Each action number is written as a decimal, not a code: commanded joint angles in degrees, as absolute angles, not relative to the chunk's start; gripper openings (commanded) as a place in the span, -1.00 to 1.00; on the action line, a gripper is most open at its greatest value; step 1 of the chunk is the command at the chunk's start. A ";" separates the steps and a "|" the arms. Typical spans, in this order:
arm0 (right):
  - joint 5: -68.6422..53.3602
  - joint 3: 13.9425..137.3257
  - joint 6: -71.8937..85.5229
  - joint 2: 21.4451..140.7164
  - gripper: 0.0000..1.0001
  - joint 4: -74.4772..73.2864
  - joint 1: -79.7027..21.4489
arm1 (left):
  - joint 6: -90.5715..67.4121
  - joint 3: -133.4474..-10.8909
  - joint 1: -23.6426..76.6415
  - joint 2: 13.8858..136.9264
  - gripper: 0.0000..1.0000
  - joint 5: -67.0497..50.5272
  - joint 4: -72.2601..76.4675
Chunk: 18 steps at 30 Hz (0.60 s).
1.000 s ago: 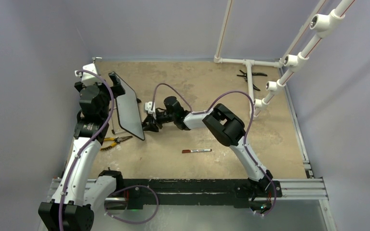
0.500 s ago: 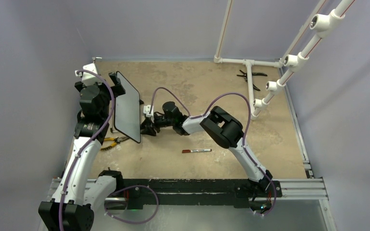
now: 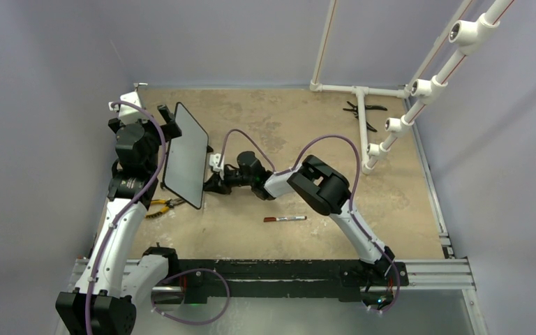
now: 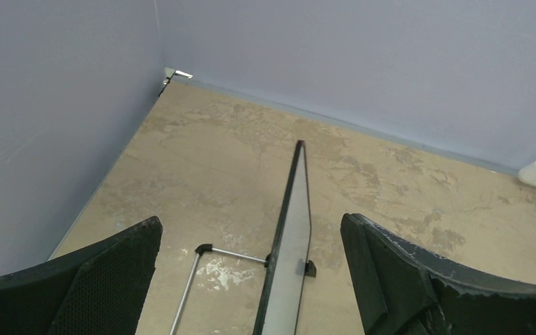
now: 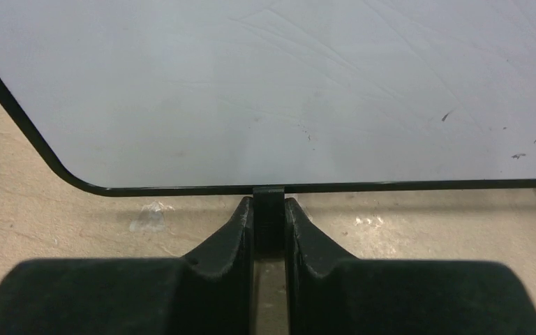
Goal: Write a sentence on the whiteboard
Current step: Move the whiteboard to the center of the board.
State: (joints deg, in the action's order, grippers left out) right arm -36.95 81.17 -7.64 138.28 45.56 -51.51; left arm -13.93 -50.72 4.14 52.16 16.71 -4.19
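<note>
The whiteboard (image 3: 185, 157) stands nearly upright on the table at the left, white with a thin black frame. Its face (image 5: 286, 84) shows no red sentence, only a few small dark marks at the right. My right gripper (image 3: 213, 183) is low at the board's bottom edge. In the right wrist view it (image 5: 269, 206) is shut on one of the board's small black feet (image 5: 269, 199). My left gripper (image 4: 251, 222) is open above the board's top edge (image 4: 289, 230), one finger on each side, not touching it. It also shows in the top view (image 3: 166, 117).
A red-capped marker (image 3: 285, 218) lies on the table near the middle front. Yellow-handled pliers (image 3: 160, 204) lie by the board's near end. Black pliers (image 3: 363, 112) and a white pipe frame (image 3: 359, 91) are at the back right. The board's wire stand (image 4: 188, 279) lies behind it.
My right gripper has closed on the board's foot. The board has turned and leaned back, so more of its face shows from above. The left arm has barely moved.
</note>
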 commanded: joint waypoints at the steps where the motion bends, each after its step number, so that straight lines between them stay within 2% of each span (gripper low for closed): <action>1: -30.39 75.71 -4.97 133.97 -0.99 52.22 -51.86 | -13.72 -50.63 3.78 51.88 0.99 16.60 -2.28; 12: -10.54 55.67 5.90 123.62 -1.00 64.30 -51.88 | -13.58 -50.91 3.78 51.59 0.99 17.47 -2.78; 18: 0.90 50.73 10.54 121.19 -1.00 64.09 -51.88 | -13.58 -50.89 3.78 51.59 0.99 17.67 -2.90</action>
State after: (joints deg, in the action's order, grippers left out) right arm -11.16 52.64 4.05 124.11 61.06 -52.21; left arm -13.91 -50.72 4.14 52.16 16.99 -4.23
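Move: The right gripper already grips the black foot at the near end of the whiteboard's lower edge, with the board's middle about 9 cm ahead, 5 cm left and some 5 cm higher. The table's middle, where it should go, is roughly 25 cm to the right and 4 cm ahead. The marker lies about 25 cm right and 10 cm back, the pliers 12 cm left and 6 cm back. From the left gripper the table's middle is some 41 cm right, level with it, 32 cm below. Keep the right fingers shut on the whiteboard's foot and drag it to the right by about 9 cm, gathering speed and staying at the same low height, away from the pliers and towards the table's middle. As you go, swing the hand clockwise by nearly 30 degrees, so the fingers come round from pointing left to pointing left and forward, and let the wrist roll slightly. ##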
